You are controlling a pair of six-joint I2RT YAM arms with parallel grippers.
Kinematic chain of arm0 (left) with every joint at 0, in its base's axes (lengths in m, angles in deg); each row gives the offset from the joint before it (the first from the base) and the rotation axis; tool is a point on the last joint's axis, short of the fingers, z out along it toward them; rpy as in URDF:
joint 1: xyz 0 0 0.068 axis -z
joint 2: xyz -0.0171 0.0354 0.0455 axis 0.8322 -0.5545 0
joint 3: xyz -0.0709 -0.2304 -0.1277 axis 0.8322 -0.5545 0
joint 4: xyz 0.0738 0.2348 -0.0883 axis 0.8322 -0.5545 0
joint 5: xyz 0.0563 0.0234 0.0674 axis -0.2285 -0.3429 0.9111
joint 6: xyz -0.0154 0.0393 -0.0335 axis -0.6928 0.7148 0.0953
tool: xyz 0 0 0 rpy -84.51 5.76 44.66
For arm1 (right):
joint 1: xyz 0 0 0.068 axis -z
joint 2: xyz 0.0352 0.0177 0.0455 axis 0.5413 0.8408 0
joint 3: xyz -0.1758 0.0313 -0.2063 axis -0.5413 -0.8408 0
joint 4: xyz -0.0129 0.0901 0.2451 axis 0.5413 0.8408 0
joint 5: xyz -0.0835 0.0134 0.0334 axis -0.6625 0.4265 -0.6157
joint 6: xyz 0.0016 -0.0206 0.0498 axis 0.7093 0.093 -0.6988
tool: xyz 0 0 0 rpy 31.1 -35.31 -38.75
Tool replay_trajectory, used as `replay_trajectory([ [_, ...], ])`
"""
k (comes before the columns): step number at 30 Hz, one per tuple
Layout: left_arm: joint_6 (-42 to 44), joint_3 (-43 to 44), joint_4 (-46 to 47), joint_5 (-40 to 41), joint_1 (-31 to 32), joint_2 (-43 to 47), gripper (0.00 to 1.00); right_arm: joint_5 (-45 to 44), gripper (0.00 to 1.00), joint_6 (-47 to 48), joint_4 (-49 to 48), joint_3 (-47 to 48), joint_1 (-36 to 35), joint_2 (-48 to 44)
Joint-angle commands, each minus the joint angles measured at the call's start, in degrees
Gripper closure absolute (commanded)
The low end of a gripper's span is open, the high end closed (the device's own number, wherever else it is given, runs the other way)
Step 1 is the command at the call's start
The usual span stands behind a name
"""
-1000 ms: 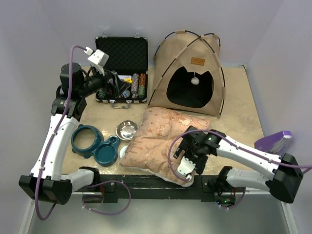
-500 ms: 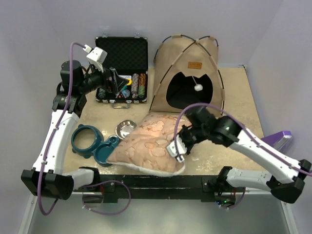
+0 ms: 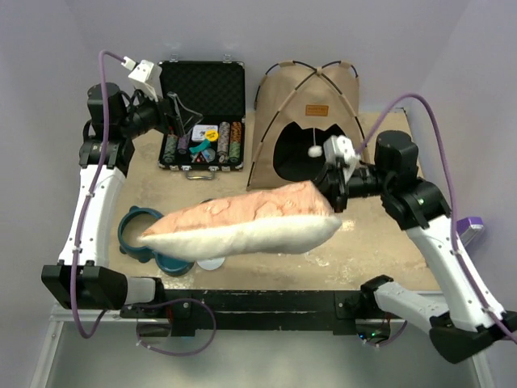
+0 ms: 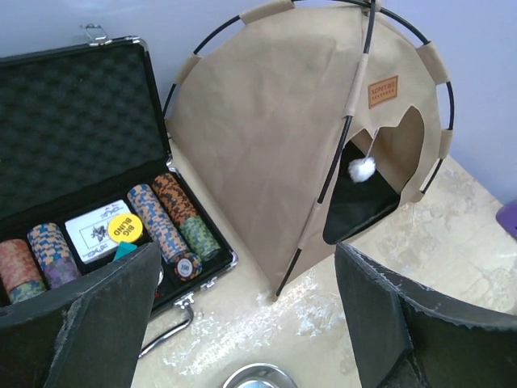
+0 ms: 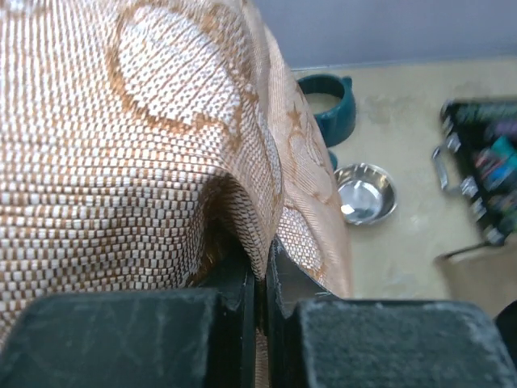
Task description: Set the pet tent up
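Note:
The pet tent (image 3: 311, 113) stands upright at the back of the table, tan canvas on black poles, with a white pom-pom (image 3: 313, 152) hanging in its dark doorway. My right gripper (image 3: 334, 190) is shut on one corner of the beige patterned pillow (image 3: 242, 222) and holds it in the air, stretched out to the left in front of the tent. In the right wrist view the pillow (image 5: 121, 121) fabric is pinched between the closed jaws of the right gripper (image 5: 262, 279). My left gripper (image 3: 179, 115) hangs open and empty over the case. From the left wrist the left gripper (image 4: 246, 315) looks at the tent (image 4: 275, 137).
An open black poker chip case (image 3: 202, 105) sits left of the tent. Teal bowls (image 3: 139, 233) lie at the front left, partly hidden under the pillow. A steel bowl (image 5: 365, 194) rests on the table. A purple object (image 3: 467, 228) lies at the right edge.
The right gripper shut on the pillow, lifted it off the table and swung back towards the tent. The left arm drew back and to the left.

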Motion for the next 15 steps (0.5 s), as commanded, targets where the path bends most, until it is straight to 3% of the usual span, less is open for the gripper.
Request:
replay_trajectory([
  [1, -4.1, -2.6, 0.9, -4.1, -2.7, 0.7, 0.09, 13.9, 1.00, -22.2, -9.9, -7.9, 11.2, 7.3],
  [3, -4.6, -4.2, -0.1, -4.0, -2.7, 1.3, 0.10, 11.2, 1.00, -9.2, 3.0, -7.6, 11.9, 11.4],
  [6, -7.5, -9.8, 0.5, -4.1, -2.7, 3.6, 0.11, 7.3, 1.00, -2.3, 10.2, -12.0, 12.7, 17.5],
  [9, -9.8, -15.7, 2.0, -5.5, -2.7, 7.2, 0.12, -1.7, 1.00, -8.9, 3.1, -12.8, 14.5, 17.5],
  [12, -10.4, -21.2, 3.2, -7.7, -2.8, 11.4, 0.09, -9.4, 1.00, -9.7, 3.4, -12.0, 15.6, 18.1],
  [15, -11.3, -26.0, 3.8, -9.8, -2.7, 14.9, 0.07, -17.8, 0.90, -13.4, 2.1, -11.7, 18.3, 17.1],
])
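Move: The right hand already grips a corner of the cushion, whose middle hangs about 20 cm to its left, 4 cm back and 6 cm lower. The tent opening it is being taken to lies some 28 cm ahead, 5 cm to the right and 25 cm below. The metal bowl is about 13 cm ahead, 27 cm left and 36 cm down; the chip case is 38 cm ahead, 33 cm left and 34 cm down. From the left hand the opening is roughly 35 cm right, 5 cm ahead and 26 cm down. Keeping the cushion corner pinched in shut fingers, the right arm swings quickly down some 18 cm and forward 10 cm towards the tent opening, drifting a little right late on, while the wrist rolls its forward side down about 45 degrees and the fingers dip and turn clockwise. The left hand, empty and still wide open, sinks about 10 cm and then also draws back some 5 cm, its fingers tipping down. ##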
